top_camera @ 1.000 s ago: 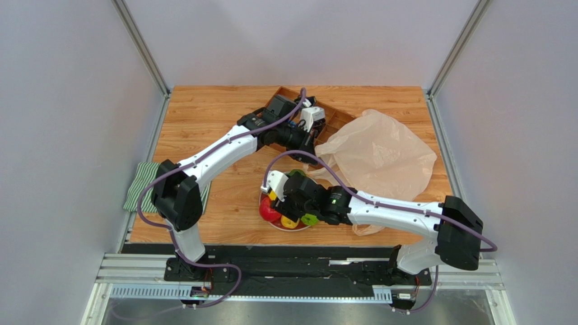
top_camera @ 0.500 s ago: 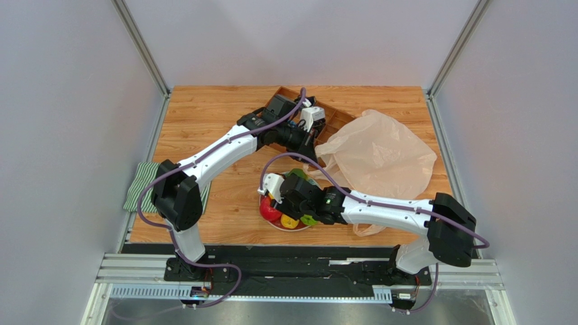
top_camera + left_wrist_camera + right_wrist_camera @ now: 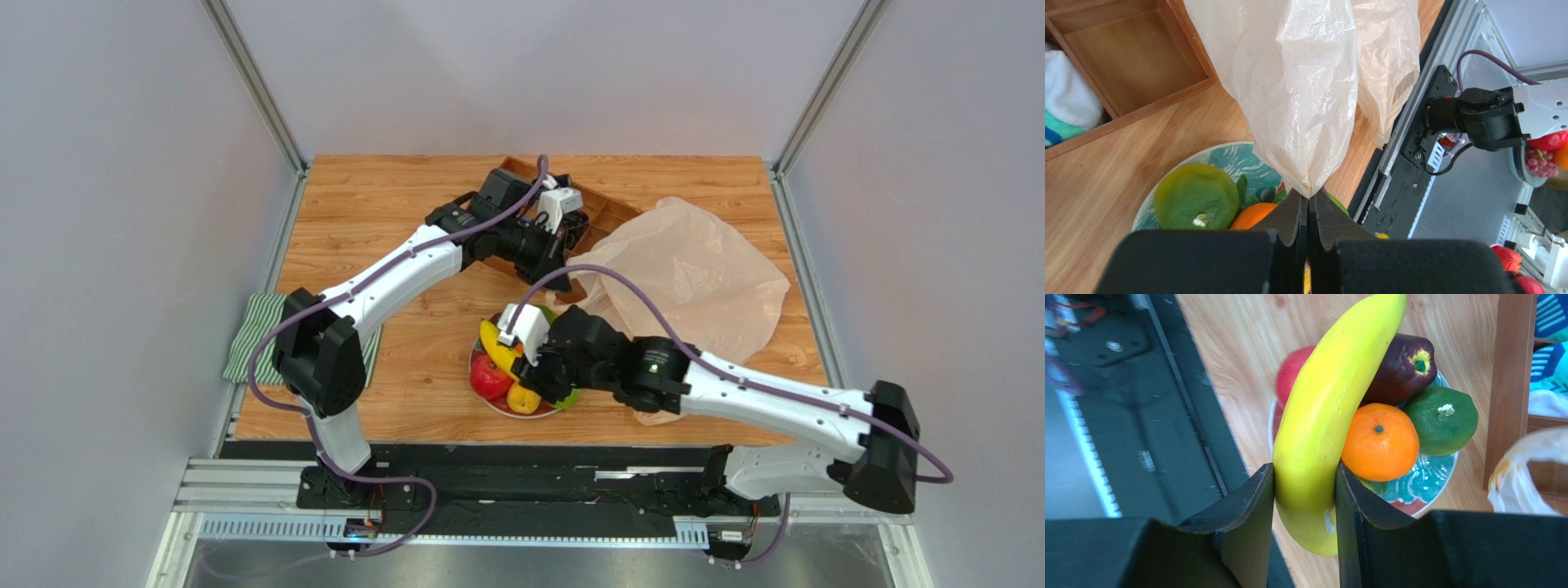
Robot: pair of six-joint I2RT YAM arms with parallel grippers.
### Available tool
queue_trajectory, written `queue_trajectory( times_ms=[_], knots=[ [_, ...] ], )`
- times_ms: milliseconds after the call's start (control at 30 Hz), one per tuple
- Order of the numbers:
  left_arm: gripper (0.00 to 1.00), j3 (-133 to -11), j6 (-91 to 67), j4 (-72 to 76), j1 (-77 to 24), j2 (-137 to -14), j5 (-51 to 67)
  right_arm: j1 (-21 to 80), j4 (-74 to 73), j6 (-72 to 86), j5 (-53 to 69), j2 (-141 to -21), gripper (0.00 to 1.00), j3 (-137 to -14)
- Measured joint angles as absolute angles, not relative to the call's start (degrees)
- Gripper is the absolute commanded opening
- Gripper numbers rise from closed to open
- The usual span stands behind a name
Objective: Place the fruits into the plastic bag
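Observation:
My right gripper [image 3: 1304, 473] is shut on the yellow banana [image 3: 1333, 404], holding it by its lower half just above the plate [image 3: 1419, 478]. On the plate lie an orange [image 3: 1379, 441], a green fruit [image 3: 1441, 419], a dark red apple [image 3: 1404, 367] and a red apple [image 3: 1293, 373]. From above, the banana [image 3: 496, 343] sticks out left of the right gripper [image 3: 515, 349]. My left gripper [image 3: 1309, 199] is shut on a bunched edge of the plastic bag [image 3: 1309, 92], lifted beyond the plate. The bag [image 3: 687, 276] spreads over the table at right.
A brown wooden compartment tray [image 3: 591, 221] stands at the back, behind the left gripper, with cloth items in it. A green striped cloth [image 3: 252, 337] hangs at the table's left edge. The black rail [image 3: 528, 472] runs along the near edge.
The right gripper has shut on the banana and raised it off the pile, and its arm has swung out to the right. The left gripper still holds the bag's edge.

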State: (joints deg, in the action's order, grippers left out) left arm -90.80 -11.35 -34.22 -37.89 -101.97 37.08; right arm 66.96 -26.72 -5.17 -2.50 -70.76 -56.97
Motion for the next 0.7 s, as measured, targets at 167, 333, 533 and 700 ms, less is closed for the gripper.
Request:
queue_trajectory(
  times_ms=[167, 333, 533, 700],
  knots=[
    [0.0, -90.8, -12.0, -33.5, -36.8, -101.9, 36.8, 67.0, -30.7, -1.0, 1.5, -62.7, 0.0, -56.9],
    [0.0, -90.5, -12.7, -32.8, -35.9, -101.6, 36.1, 67.0, -36.5, 4.7, 2.5, -57.2, 0.0, -56.6],
    [0.0, -90.3, -13.1, -32.3, -35.7, -100.7, 35.7, 65.1, -43.5, 13.8, -1.6, -49.7, 0.0, -56.2],
    [0.0, -90.1, -13.4, -31.9, -35.7, -100.0, 35.7, 57.9, -47.5, 20.1, -4.5, -46.4, 0.0, -56.6]
  ],
)
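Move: My right hand already holds the banana above the plate. The bag mouth it is bound for lies roughly 8 cm ahead, 12 cm to its right and 5 cm lower. The plate's middle is about 4 cm ahead and 14 cm below; the orange is 4 cm ahead, 1 cm right, and the avocado 11 cm ahead, 2 cm right, both some 9 cm down. From my left hand, still pinching the rim, the mouth is about 4 cm back, 6 cm right and 9 cm below. I swing the banana off the plate with my right hand, about 11 cm to the right and some 5 cm up, first drawing back 4 to 5 cm, then curving forward again beside the bag mouth. Its wrist turns clockwise roughly 25 degrees and tilts as the fingers keep their grip. My left hand keeps the rim pinched and shifts it about 2 cm forward, then slightly up. ##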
